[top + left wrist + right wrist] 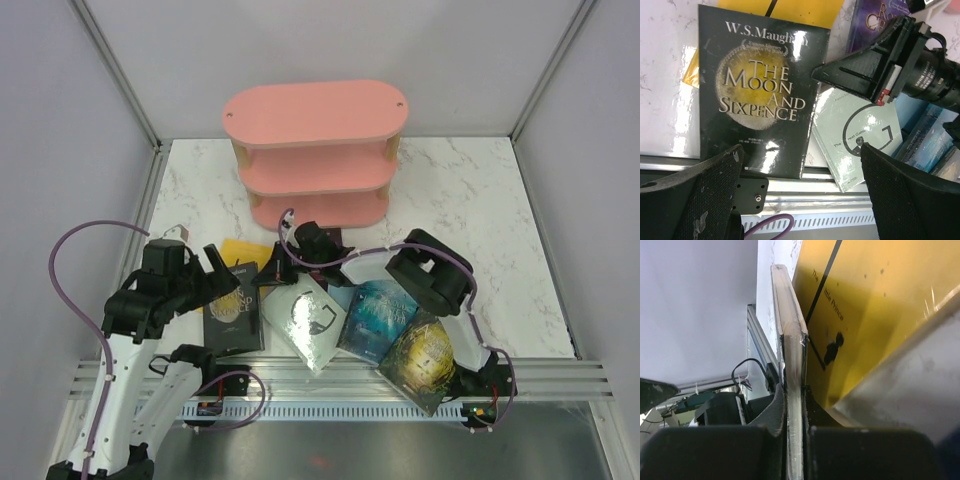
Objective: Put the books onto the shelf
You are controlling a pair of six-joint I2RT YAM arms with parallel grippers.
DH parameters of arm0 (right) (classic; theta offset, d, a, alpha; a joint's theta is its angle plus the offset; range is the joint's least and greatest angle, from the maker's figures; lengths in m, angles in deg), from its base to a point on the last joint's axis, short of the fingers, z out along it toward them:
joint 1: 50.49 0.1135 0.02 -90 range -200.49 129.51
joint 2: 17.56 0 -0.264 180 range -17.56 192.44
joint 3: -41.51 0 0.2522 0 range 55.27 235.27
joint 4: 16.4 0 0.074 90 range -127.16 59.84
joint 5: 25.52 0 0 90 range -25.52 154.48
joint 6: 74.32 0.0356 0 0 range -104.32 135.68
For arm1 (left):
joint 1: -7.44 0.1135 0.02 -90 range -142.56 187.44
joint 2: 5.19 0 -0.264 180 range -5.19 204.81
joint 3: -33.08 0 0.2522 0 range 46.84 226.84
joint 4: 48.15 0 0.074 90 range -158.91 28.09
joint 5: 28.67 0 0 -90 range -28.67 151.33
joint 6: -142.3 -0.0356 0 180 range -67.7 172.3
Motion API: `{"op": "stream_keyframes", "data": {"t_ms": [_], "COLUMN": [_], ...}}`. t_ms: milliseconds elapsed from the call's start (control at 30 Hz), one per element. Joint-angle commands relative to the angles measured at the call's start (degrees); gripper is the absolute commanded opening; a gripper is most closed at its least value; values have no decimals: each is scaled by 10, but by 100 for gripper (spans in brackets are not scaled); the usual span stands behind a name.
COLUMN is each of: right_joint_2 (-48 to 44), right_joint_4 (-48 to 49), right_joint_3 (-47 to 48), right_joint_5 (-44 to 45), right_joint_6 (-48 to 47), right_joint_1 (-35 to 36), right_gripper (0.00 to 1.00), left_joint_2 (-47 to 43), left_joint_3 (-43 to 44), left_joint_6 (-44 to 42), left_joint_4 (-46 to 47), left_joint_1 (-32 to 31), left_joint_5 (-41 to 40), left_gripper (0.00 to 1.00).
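Observation:
Several books lie fanned along the table's near edge: a black one, a pale grey-green one, a teal-blue one and a green-gold one. A yellow book lies partly under the black one. My right gripper is shut on a thin plastic-wrapped book edge, the black book's right edge. The left gripper hangs wide open above the black book's near edge, holding nothing. At the back stands the pink shelf, its boards bare.
A purple book peeks out behind the right gripper. A slotted metal rail runs along the near edge under the books' lower corners. Grey walls with aluminium posts enclose the marble table.

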Motion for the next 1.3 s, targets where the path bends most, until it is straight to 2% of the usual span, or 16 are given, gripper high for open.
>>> {"op": "stream_keyframes", "data": {"t_ms": [0,267,467,567,700,867,1033,1167,1200,1233,1267], "right_joint_2": [-91,-260,-383,-431,-478,-535,-584,-581,-570,-564,-559], "right_joint_4": [0,-63,-145,-197,-262,-302,-348,-378,-395,-401,-406], "right_joint_3": [-29,-128,-161,-161,-160,-193,-216,-219,-215,-214,-214], "right_joint_5": [7,30,33,30,19,2,10,22,23,23,21], "right_joint_6": [-6,-38,-75,-101,-128,-131,-134,-146,-147,-148,-146], "right_joint_1": [-13,-64,-112,-134,-148,-148,-149,-149,-149,-149,-148], "right_gripper": [0,0,0,0,0,0,0,0,3,16,35], "left_joint_2": [-2,18,35,34,60,155,213,280,294,296,296], "left_joint_3": [32,42,-20,-74,-164,-192,-217,-230,-228,-225,-215], "left_joint_6": [-26,-25,-7,23,42,52,83,104,101,95,80], "left_joint_4": [16,46,128,208,350,465,596,635,634,626,604], "left_joint_1": [2,1,2,1,2,2,6,6,6,6,6], "left_joint_5": [2,7,88,164,196,221,270,288,285,279,260], "left_gripper": [100,100,100,100,100,100,100,100,100,100,100]}}
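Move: The Moon and Sixpence is already pinched by its right edge in the right hand, its middle about 6 cm back and 7 cm left of that hand, slightly lower. The Great Gatsby lies 10 cm back and 9 cm right of the right hand, Robinson Crusoe 8 cm ahead and 12 cm right, The Little Prince level with it and 7 cm left. The Moon and Sixpence is some 13 cm below the left hand, barely 2 cm ahead. The Moon and Sixpence is drawn by its edge over The Great Gatsby as the right hand swings about 20 cm right and 15 cm up; the fingers come free of it, shut empty, then begin to open. The left hand, wide open, rises a little, then goes forward, right and down, about 10 cm each way, rolling some 25 degrees left side down, to close over the book. ##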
